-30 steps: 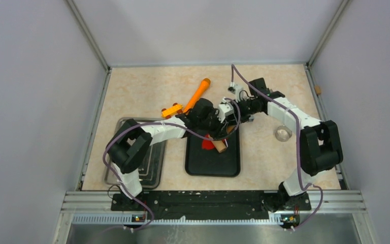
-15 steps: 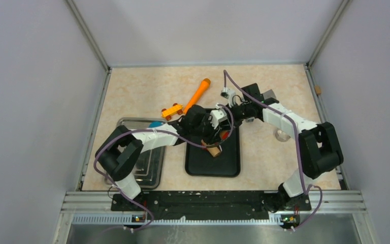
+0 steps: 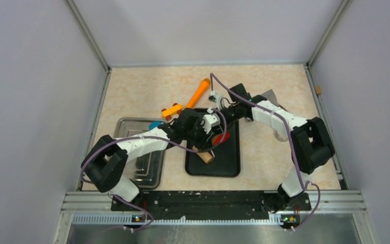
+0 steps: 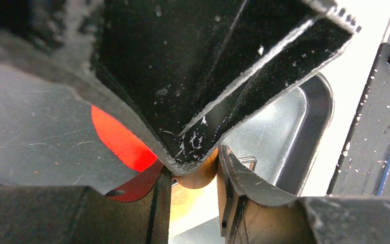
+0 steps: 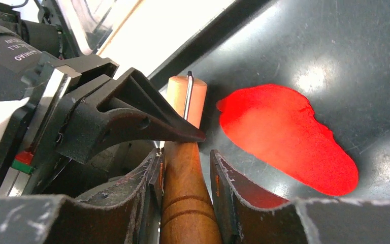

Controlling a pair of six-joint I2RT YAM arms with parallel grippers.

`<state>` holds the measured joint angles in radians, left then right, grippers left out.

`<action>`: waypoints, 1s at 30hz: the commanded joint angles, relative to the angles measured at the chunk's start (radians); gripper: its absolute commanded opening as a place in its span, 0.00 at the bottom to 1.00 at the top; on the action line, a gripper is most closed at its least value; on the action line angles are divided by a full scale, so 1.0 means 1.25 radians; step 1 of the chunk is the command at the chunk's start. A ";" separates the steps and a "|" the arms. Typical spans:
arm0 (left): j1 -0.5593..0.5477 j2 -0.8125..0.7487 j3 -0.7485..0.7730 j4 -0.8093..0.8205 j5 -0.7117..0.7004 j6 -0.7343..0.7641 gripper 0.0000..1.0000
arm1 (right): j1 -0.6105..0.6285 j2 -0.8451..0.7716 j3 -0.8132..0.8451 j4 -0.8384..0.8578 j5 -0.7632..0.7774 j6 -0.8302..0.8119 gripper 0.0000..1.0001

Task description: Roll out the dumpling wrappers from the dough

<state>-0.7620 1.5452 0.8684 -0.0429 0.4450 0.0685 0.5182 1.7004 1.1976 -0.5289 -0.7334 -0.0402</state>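
The dough is a flat bright red sheet on the black tray; the right wrist view shows the dough as a ragged oval. A wooden rolling pin is held above the tray just left of it. My left gripper is shut on the pin's near part, the wood showing between its fingers. My right gripper is shut on the far handle, jaws pressed on both sides. A sliver of dough shows in the left wrist view.
A yellow toy car and an orange stick lie behind the black tray. A metal tray with a blue disc sits to the left. A clear cup stands to the right, half behind the right arm.
Both arms have carried the rolling pin left and nearer across the dough. The dough, earlier left of the pin, now lies uncovered on its right.
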 commanded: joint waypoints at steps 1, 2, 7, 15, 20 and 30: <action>-0.003 -0.095 0.057 -0.070 0.047 0.044 0.00 | -0.001 -0.057 0.083 -0.092 0.150 -0.114 0.00; -0.003 -0.088 0.073 -0.069 0.050 0.054 0.00 | -0.007 -0.068 0.088 -0.101 0.150 -0.112 0.00; -0.003 0.005 0.132 -0.029 0.070 0.067 0.00 | -0.032 -0.107 0.061 -0.103 0.190 -0.092 0.00; -0.002 0.174 0.166 0.082 0.066 0.066 0.00 | -0.050 -0.118 -0.068 0.016 0.272 -0.072 0.00; -0.001 0.279 0.198 0.107 0.090 0.055 0.00 | -0.067 -0.081 -0.115 0.034 0.317 -0.053 0.00; -0.011 0.387 0.270 0.167 0.101 0.006 0.00 | -0.149 -0.099 -0.145 0.013 0.333 -0.048 0.00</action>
<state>-0.7532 1.9106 1.1736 0.1242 0.6708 0.1310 0.3241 1.5524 1.0805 -0.5003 -0.5507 0.0010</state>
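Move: Just beyond the dough's back-left side, both hands already hold the roller's handle, its wooden cylinder down on the black tray. From the left hand the dough's middle is about 4 cm ahead, 4 cm right and 7 cm below; the cylinder is some 3 cm back, 2 cm left, 5 cm below. From the right hand the dough is roughly 2 cm ahead, level sideways, 10 cm down; the grey bolt 14 cm ahead, 13 cm right, 9 cm below. Lifting the roller together by 4–5 cm, both hands carry it right and forward back over the dough, then lower it to its earlier height. They roll on about 3 cm to the right with a little forward, for some 9–10 cm of travel in all. The right wrist turns clockwise by nearly 20 degrees, the left by about 10; both grips hold. ##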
